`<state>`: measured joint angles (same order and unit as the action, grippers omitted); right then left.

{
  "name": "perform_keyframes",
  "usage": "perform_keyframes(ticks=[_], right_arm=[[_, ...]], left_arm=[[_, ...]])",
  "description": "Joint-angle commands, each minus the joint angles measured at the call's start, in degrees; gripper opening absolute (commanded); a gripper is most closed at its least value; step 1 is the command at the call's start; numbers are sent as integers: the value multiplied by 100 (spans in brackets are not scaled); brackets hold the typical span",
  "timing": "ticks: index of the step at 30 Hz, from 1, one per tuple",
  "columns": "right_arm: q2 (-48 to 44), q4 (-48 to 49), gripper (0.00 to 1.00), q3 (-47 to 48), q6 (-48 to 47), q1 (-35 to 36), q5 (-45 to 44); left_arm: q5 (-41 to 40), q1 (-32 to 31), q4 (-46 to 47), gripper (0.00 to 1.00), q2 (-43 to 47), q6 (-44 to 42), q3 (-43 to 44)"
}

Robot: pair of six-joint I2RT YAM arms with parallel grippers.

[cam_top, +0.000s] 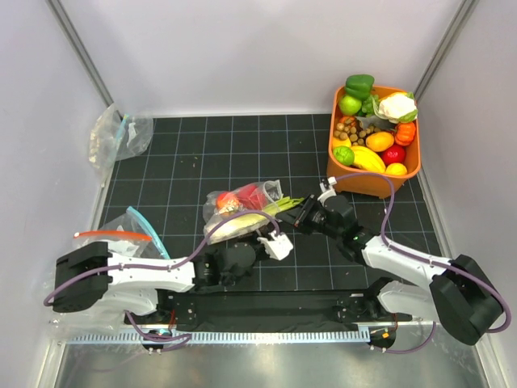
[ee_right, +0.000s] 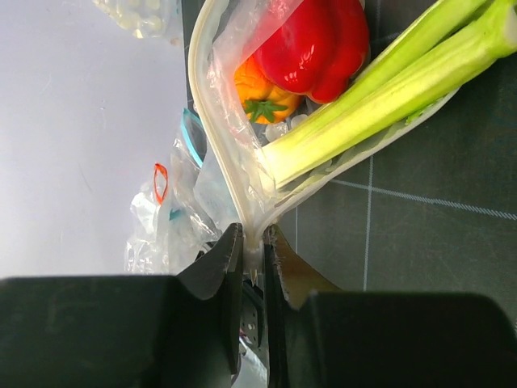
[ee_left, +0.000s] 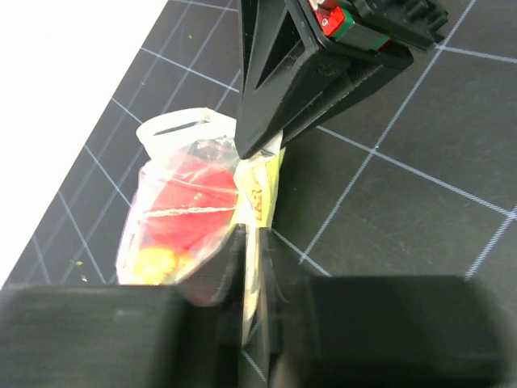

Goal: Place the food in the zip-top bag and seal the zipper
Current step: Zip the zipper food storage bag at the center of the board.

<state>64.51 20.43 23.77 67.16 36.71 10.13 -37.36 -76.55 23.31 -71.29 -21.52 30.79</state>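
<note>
The zip-top bag (cam_top: 234, 217) lies mid-table with the food inside: a red pepper (ee_right: 317, 39), celery (ee_right: 388, 85) and an orange piece (ee_right: 260, 95). The celery's green end (cam_top: 287, 204) points right. My right gripper (ee_right: 253, 236) is shut on the bag's corner where the pale zipper (ee_right: 202, 105) ends. It reaches in from the right (cam_top: 297, 212). My left gripper (ee_left: 254, 236) is shut on the bag's pale mouth edge beside the red food (ee_left: 186, 206), close below the right gripper's black fingers (ee_left: 271, 97). In the top view the left gripper (cam_top: 269, 236) sits at the bag's near right edge.
An orange bin (cam_top: 367, 183) of toy produce stands at the back right. A clear bag (cam_top: 121, 133) lies at the back left. Another bag with a red-orange strip (cam_top: 113, 236) and a teal strip (cam_top: 149, 230) lies near the left arm. White walls enclose the mat.
</note>
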Motion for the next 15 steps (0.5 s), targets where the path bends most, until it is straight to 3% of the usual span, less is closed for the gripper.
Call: perform_keyframes(ticks=[1,3,6,12,15], right_arm=[[9,119,3,66,-27,-23,24],[114,277,3,40,43,-23,120],[193,374,3,31,131,-23,244],[246,568,3,-13,245,-23,472],[307,673,3,-30,289,-23,551]], left_arm=[[124,-26,121,18,-25,60,-11],[-16,-18,139,38,-226,34,41],[-131,-17,384,48,-482,-63,68],[-201,44,525,50,-772,-81,138],[-114,385,421,47,-791,173,156]])
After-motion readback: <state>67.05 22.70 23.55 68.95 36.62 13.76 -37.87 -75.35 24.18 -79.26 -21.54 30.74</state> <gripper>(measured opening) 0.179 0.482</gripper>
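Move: The near zip end of the bag, hanging by the right fingers, is roughly 2 cm ahead of the left hand and 5 cm below it, neither left nor right; from the right hand it lies about 3 cm left and 5 cm down. From the left hand, the celery's middle is 5 cm ahead and 5 cm left, the red pepper 9 cm ahead and 6 cm left, and the orange pepper 8 cm ahead and 13 cm left, all some 10 cm below. Straight down goes the left hand, about 4 cm, its shut fingers opening to half width early on, then easing barely forward at the end so that they come astride the bag's near zip end under the right fingertips. The right hand keeps its pinch on the bag's mouth, easing about 1 cm left and back. ##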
